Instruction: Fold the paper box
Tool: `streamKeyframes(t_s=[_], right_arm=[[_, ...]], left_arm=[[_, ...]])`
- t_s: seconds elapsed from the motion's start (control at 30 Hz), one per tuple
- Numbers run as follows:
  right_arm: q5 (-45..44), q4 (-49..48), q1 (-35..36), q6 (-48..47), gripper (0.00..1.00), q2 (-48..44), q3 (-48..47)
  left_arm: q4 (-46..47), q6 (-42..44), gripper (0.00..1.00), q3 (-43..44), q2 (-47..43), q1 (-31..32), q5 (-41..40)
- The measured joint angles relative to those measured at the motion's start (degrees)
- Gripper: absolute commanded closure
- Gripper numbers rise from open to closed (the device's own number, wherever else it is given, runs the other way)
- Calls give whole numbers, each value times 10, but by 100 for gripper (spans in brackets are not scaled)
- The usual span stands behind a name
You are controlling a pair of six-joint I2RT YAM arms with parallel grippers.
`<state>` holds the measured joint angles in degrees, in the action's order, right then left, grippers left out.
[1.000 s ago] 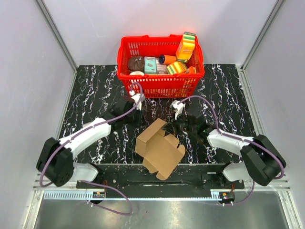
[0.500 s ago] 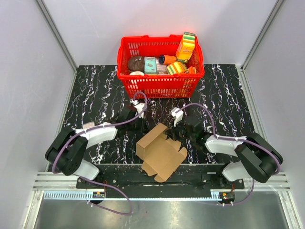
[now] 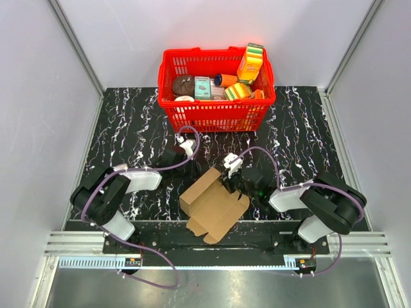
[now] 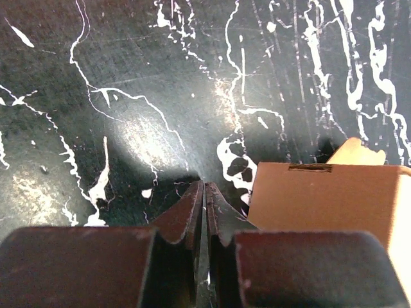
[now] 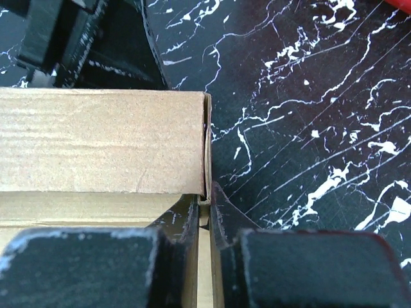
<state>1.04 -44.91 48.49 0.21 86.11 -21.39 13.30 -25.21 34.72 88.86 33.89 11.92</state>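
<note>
The paper box (image 3: 214, 205) is a brown cardboard sheet, partly folded, lying at the near middle of the table. My right gripper (image 3: 229, 186) is at its far right edge. In the right wrist view the right gripper (image 5: 204, 200) is shut on a thin upright wall of the paper box (image 5: 96, 141). My left gripper (image 3: 191, 169) hovers just beyond the box's far left flap. The left wrist view shows the left gripper (image 4: 204, 187) shut with nothing between its fingers, over bare marble, and the paper box (image 4: 321, 192) just to its right, apart from it.
A red plastic basket (image 3: 215, 115) full of colourful packages stands at the back centre. The black marbled tabletop (image 3: 122, 128) is bounded by grey walls on three sides. A metal rail (image 3: 205, 247) runs along the near edge by the arm bases.
The left gripper has shut and moved down toward the table. The right gripper has moved down a little.
</note>
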Motion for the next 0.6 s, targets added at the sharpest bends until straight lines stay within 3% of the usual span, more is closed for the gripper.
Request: streamKeyframes(t_s=[0.23, 0.4, 0.6], right_arm=[[-20, -137, 10, -10, 79, 79, 7], [-31, -161, 22, -12, 74, 140, 9], [-49, -198, 37, -13, 62, 162, 13]], left_arm=[[48, 3, 92, 2, 40, 0, 10], [54, 10, 92, 2, 43, 0, 11], [45, 19, 92, 8, 43, 0, 11]])
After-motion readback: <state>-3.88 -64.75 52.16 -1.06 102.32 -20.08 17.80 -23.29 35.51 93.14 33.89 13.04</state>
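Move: The end flap at the box's far right corner is already pinched by its top in my right fingers; its middle is about 3 cm below them and 1 cm to the left. The folded long wall is centred some 7 cm left and 4 cm back of that hand, and the base panel about 10 cm back, 2 cm left. From my closed left hand the wall's middle is 5 cm back, 2 cm right, and the flap 9 cm right, 1 cm back, both about level. Still pinching, my right hand nudges the corner about 1.5 cm forward and to the left, then lets go and drops some 3.5 cm along the end flap, opening until the fingertips stand astride its lower part, one inside the box, one outside. My left hand, fingers shut, eases down about 1 cm and slightly forward and right, staying just outside the long wall. ##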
